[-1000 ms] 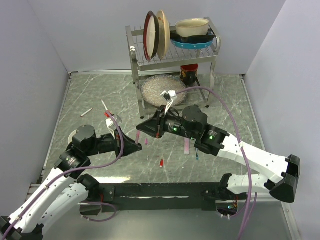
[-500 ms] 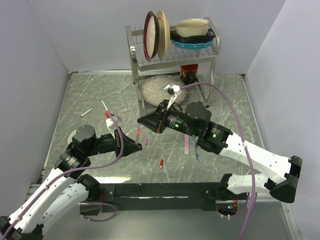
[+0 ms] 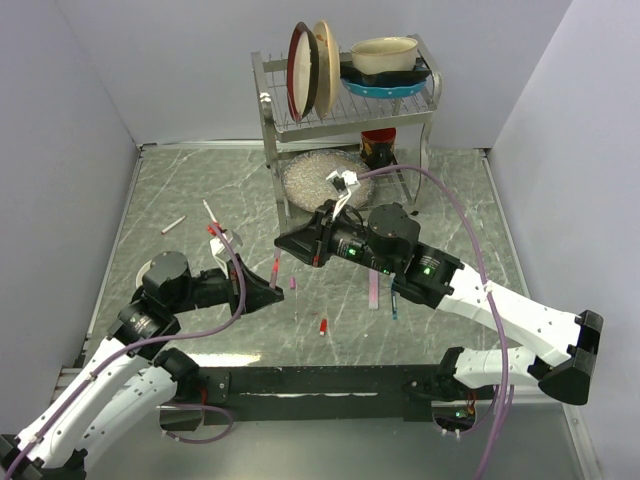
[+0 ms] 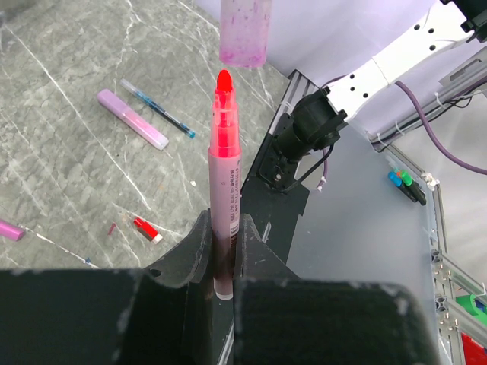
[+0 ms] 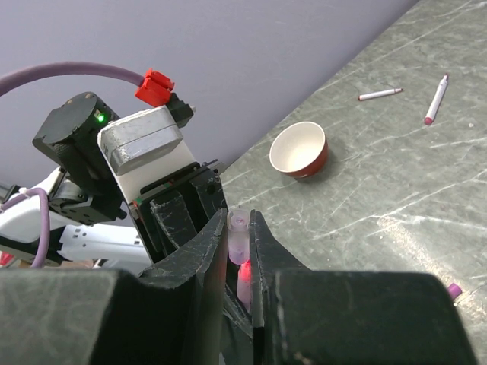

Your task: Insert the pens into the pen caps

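My left gripper [image 4: 223,251] is shut on a slim reddish-pink pen [image 4: 226,167], held upright with its bright red tip on top. Right above that tip hangs a pale pink pen cap [image 4: 243,34], mouth down, with only a thin gap between them. My right gripper [image 5: 239,236] is shut on this cap [image 5: 238,232], and the glowing pen tip [image 5: 245,274] shows just beneath it. From above, both grippers meet mid-table around the pen [image 3: 276,270]. The left gripper [image 3: 268,292] sits below, the right gripper [image 3: 290,243] above.
On the table lie a red cap [image 3: 323,325], a magenta cap [image 3: 293,283], a pale pink pen [image 3: 373,290], a dark blue pen [image 3: 394,300] and two white pens [image 3: 174,224] [image 3: 209,212]. A small bowl [image 5: 300,150] sits at the left. A dish rack [image 3: 345,110] stands behind.
The right gripper has risen slightly with the cap, keeping it over the pen tip. The left arm has barely moved.
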`<state>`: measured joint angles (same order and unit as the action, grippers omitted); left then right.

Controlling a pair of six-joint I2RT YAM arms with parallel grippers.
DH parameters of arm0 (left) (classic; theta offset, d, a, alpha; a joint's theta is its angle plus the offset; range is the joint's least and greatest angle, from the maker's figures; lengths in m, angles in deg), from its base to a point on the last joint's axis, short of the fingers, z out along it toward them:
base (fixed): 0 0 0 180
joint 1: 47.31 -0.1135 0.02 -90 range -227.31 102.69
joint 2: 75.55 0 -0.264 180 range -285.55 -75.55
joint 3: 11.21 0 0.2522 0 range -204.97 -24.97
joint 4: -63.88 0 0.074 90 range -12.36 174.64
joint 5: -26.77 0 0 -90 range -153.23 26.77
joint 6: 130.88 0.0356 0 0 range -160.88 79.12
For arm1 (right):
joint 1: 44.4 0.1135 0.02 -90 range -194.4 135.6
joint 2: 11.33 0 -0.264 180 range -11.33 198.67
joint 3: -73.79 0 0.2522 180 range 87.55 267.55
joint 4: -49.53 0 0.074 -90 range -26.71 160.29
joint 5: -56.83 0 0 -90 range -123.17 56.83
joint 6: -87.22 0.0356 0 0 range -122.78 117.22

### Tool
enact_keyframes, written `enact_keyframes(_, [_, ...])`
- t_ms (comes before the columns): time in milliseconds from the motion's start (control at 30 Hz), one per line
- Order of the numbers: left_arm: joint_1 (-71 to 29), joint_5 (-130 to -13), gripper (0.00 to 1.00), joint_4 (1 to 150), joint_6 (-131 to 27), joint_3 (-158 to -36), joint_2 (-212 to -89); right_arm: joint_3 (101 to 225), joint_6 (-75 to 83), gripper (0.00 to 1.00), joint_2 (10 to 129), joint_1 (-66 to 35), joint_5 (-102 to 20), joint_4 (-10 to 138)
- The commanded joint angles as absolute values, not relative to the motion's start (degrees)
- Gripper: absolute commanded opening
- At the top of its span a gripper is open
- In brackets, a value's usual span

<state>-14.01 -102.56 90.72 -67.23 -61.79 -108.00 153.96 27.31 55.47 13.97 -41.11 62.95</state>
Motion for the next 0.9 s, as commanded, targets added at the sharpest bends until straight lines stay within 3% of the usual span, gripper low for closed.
enact_keyframes(0, [-14.09, -103.05, 0.01, 88.1, -66.37, -61.97, -107.63, 154.17, 26.31, 0.0, 55.11, 14.31, -40.46, 61.36])
enact_keyframes(433, [-14.09, -101.91, 0.01, 88.36, -66.37, -62.06, -107.02, 147.32, 30.01, 0.0, 54.06, 15.62, -42.57, 59.16])
enact_keyframes(867, [-14.17, -92.42, 0.01, 87.05, -67.42, -62.59, -107.11, 139.41, 34.13, 0.0, 54.94, 22.47, -43.54, 56.88])
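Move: The left gripper holds the pink pen upright, nib up; the clear pink pen cap, mouth down in the right fingers, has its middle about 10 cm straight above the left hand. From the right hand, the pen's middle is roughly 9 cm straight below. On the table some 25 cm under the left hand, the purple cap lies about 17 cm ahead and 1 cm right, the red cap about 7 cm ahead and 7 cm right. Lower the right gripper about 5 cm onto the pen, easing it slightly back as it sinks, so the pinched cap slides over the nib and the red section. Keep the left gripper still at first, then let it give some 1.5 cm downward under the pressing cap; keep both grips closed. ##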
